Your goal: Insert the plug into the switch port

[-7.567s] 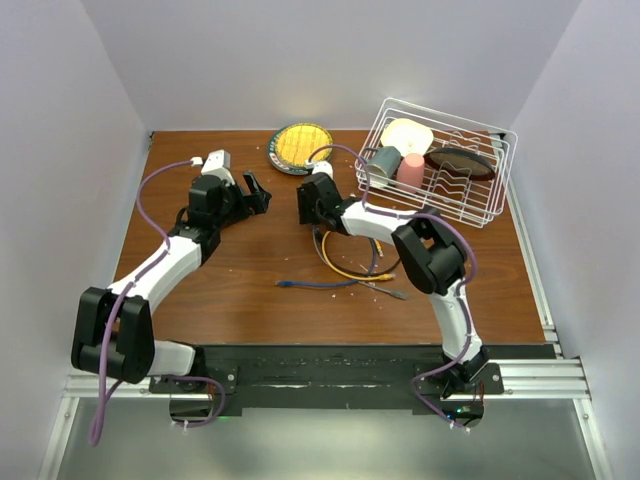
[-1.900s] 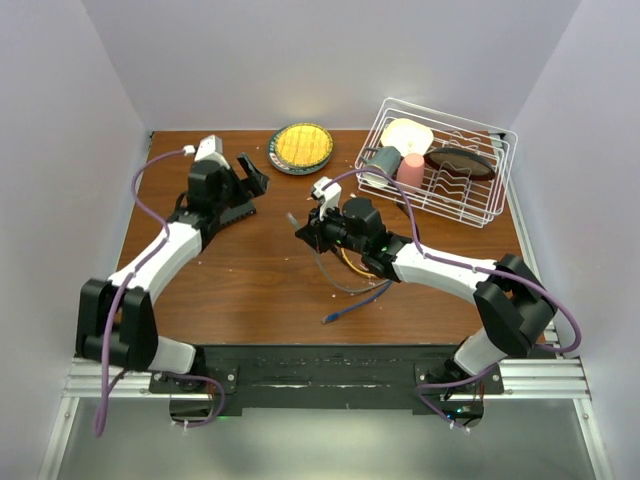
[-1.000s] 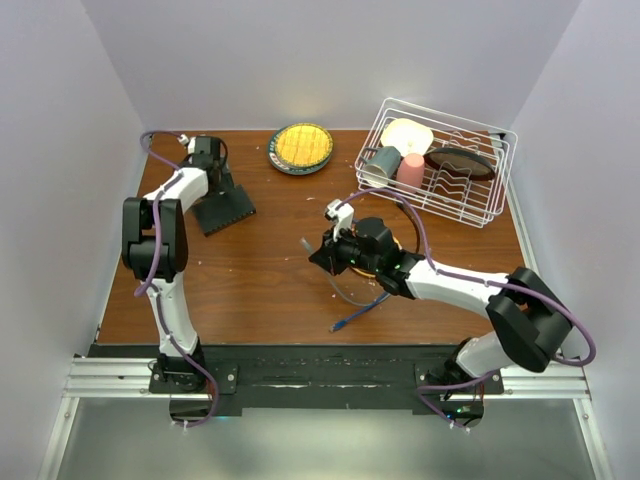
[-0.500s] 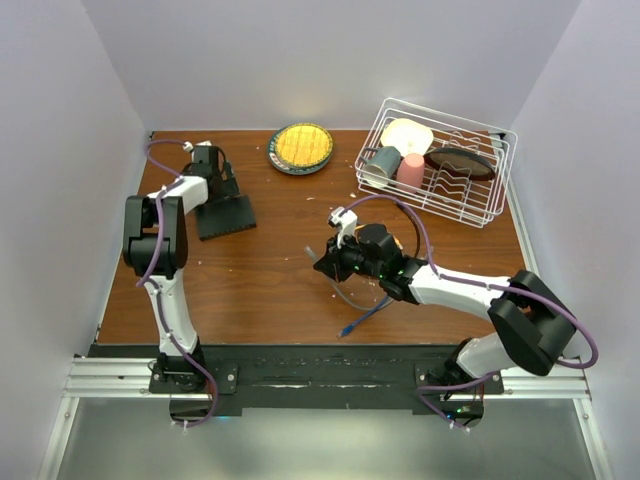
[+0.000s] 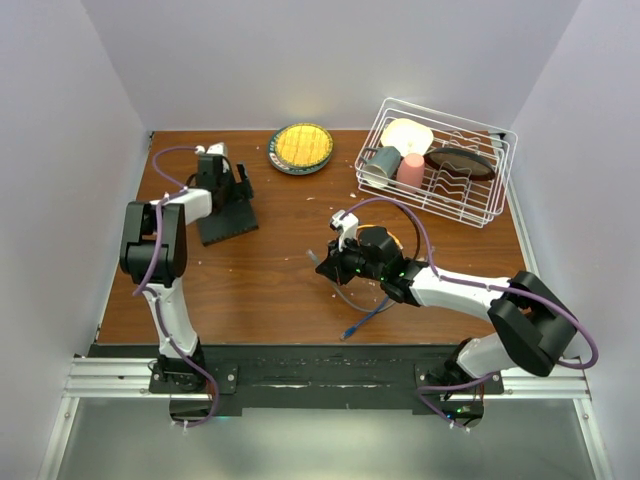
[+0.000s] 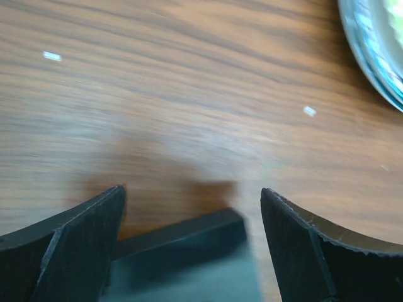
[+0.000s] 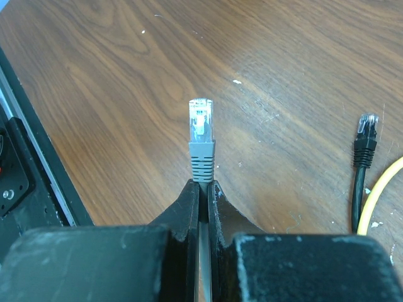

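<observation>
The switch is a flat black box point(image 5: 224, 220) at the left of the table; its switch port does not show. My left gripper point(image 5: 234, 184) hovers over the box's far end. It is open, and in the left wrist view the gripper point(image 6: 192, 194) has a corner of the box point(image 6: 189, 248) between its fingers point(image 6: 75, 248), touching neither. My right gripper point(image 5: 325, 263) is at mid-table, shut on a grey cable. The clear-tipped grey plug point(image 7: 201, 135) sticks out just past the shut gripper point(image 7: 203, 184); it also shows from above as the plug point(image 5: 309, 256).
A yellow-centred plate point(image 5: 301, 147) sits at the back, its rim point(image 6: 378, 56) near the left gripper. A white wire rack point(image 5: 440, 170) with cups stands at the back right. Loose cables lie under the right arm: a blue-ended cable point(image 5: 352, 326), a black plug point(image 7: 365, 132) and a yellow cable point(image 7: 378, 189).
The left gripper has come down over the box's far end, its jaws narrowing slightly. The right gripper has shut on and lifted the plug's cable.
</observation>
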Action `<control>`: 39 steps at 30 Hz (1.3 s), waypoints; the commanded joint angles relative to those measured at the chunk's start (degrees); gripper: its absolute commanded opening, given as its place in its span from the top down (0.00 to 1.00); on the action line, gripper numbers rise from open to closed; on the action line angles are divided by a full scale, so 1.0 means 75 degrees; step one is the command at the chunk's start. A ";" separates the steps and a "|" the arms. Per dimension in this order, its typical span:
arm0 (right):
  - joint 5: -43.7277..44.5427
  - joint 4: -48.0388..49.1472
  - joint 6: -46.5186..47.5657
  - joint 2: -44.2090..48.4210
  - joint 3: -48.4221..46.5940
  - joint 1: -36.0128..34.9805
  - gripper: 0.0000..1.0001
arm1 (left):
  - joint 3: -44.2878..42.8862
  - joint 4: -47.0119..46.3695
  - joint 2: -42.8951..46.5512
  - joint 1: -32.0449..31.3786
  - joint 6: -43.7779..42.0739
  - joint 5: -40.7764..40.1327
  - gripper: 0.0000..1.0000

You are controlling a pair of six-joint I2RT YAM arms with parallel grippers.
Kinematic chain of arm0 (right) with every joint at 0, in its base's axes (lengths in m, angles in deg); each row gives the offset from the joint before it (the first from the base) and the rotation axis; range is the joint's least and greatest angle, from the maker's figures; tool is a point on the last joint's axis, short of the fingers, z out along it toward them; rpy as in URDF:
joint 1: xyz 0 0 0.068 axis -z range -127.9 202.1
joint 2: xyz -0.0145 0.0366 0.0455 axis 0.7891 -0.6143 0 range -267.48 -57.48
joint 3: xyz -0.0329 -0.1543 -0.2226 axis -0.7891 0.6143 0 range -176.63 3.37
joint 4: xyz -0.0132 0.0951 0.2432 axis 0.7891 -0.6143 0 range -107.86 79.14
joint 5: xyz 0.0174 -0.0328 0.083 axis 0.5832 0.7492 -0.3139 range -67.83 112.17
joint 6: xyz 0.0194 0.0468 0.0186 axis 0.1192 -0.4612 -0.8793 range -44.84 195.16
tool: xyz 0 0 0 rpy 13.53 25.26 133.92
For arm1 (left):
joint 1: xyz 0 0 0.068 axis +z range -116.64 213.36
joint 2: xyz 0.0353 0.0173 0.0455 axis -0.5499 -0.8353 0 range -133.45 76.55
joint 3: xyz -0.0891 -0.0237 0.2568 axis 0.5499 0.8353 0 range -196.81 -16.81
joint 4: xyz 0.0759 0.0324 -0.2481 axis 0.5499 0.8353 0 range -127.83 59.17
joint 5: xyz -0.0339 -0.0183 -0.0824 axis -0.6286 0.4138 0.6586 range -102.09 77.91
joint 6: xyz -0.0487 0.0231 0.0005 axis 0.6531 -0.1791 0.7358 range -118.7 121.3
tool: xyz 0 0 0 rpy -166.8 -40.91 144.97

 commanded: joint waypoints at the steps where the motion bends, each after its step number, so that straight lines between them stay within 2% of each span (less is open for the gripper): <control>1: -0.0020 -0.0105 0.0092 0.0310 -0.0151 -0.0010 1.00 | 0.0536 0.1272 -0.0048 -0.0335 0.0658 0.1036 0.07; 12: -0.0160 -0.0222 0.0057 0.0286 -0.0292 -0.0022 1.00 | 0.1133 0.1425 0.0397 -0.0604 0.0834 0.1002 0.08; 18: -0.0195 -0.0222 0.0045 0.0310 -0.0257 -0.0057 1.00 | 0.1720 0.0710 0.1263 -0.0616 0.0917 0.0909 0.10; 26: -0.0219 -0.0281 0.0022 0.0427 -0.0210 -0.0104 1.00 | 0.1966 0.0897 0.3277 -0.0592 0.0951 -0.1891 0.07; 31: -0.0230 -0.0351 0.0010 0.0509 -0.0105 -0.0127 1.00 | 0.2505 0.1154 0.3959 -0.0557 0.1326 -0.3589 0.07; 36: -0.0254 -0.0538 0.0069 0.0661 -0.0046 -0.0139 1.00 | 0.2599 0.1740 0.3972 -0.0323 0.1549 -0.4364 0.05; 39: -0.0172 -0.0667 0.0127 0.0825 0.0013 -0.0139 1.00 | 0.2646 0.1741 0.3878 -0.0241 0.1561 -0.4389 0.05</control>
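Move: The left hand hovers low just beyond the switch's far edge: the switch's middle lies about 6 cm back, 1 cm to the right and a centimetre below. The pie plate is some 10 cm ahead of the same hand and 20 cm to its right. From the right hand, still pinching the grey cable's plug, the switch lies about 12 cm ahead, 24 cm left and 9 cm lower. The open left fingers swing right, drag the switch back some 7 cm, then lift away leftwards. ##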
